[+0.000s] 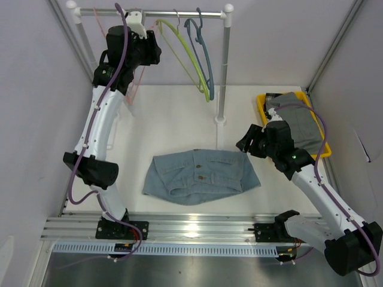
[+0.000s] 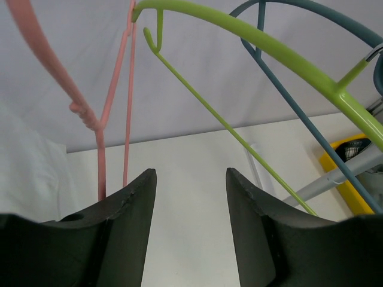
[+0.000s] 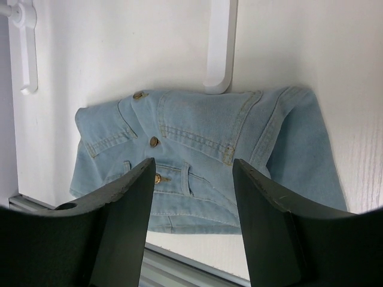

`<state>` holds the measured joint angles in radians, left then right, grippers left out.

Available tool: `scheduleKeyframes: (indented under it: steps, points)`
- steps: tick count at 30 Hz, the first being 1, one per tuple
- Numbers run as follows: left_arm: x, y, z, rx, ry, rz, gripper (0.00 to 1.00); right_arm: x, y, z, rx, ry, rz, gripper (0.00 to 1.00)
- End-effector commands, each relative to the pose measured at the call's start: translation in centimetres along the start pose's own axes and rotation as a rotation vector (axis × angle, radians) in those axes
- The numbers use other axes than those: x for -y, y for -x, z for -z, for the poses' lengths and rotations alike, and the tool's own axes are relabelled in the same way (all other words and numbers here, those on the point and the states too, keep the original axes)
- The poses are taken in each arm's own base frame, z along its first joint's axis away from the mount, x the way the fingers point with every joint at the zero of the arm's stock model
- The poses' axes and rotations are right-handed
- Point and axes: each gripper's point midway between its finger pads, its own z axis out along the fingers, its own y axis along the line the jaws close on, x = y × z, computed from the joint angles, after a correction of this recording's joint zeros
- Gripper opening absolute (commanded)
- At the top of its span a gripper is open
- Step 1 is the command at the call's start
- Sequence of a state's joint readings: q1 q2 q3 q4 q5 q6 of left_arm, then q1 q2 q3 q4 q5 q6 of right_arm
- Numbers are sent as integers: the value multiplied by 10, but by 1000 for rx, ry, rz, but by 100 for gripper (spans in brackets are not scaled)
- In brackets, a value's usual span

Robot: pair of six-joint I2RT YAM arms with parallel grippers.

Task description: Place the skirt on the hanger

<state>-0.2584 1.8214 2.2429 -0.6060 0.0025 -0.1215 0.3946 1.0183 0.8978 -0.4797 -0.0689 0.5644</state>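
Observation:
A light-blue denim skirt lies flat on the white table, waistband and brass buttons up; the right wrist view shows the skirt too. Three hangers hang on the rail at the back: pink hanger, green hanger, blue hanger. My left gripper is raised beside the rail, open and empty, with the pink hanger just left of its fingers and the green hanger to the right. My right gripper hovers at the skirt's right edge, open, holding nothing.
The rack's upright post stands on a white foot behind the skirt. A yellow tray with a grey garment sits at the back right. An aluminium rail runs along the near table edge.

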Motion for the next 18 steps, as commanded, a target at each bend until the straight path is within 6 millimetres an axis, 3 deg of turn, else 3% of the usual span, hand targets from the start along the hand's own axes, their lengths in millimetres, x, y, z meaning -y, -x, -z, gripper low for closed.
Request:
scheduleKeyframes:
  steps: [1,8,18]
  points:
    - [-5,39,20,104,26,-18,54,-13,18,5,53,50,24,60]
    - [13,47,41,138,-73,-37,55,-12,13,5,48,56,17,60]
    - [27,73,93,232,-146,-58,57,-10,10,3,42,54,9,60]
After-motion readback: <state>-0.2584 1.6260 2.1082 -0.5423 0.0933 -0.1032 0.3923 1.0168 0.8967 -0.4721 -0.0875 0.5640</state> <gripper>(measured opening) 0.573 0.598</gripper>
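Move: The empty pink hanger hangs about 6 cm to the left hand's left, its middle roughly level fore and aft and some 3 cm above the fingers. Left of the hand, about 12 cm, and 3 cm farther out hangs the white skirt, slightly lower; the green hanger is some 8 cm to the right, 2 cm ahead and 5 cm up. From the right hand the pink hanger lies about 40 cm left, 22 cm ahead and 27 cm higher. The pink hanger stays ungrasped beside the left hand, which holds nearly still between it and the green hanger, then draws back and up, about 5 cm each way and quickening. The fingertips tip up and swing slightly clockwise, less than 10 degrees in all, and the fingers stay open with nothing between them. ##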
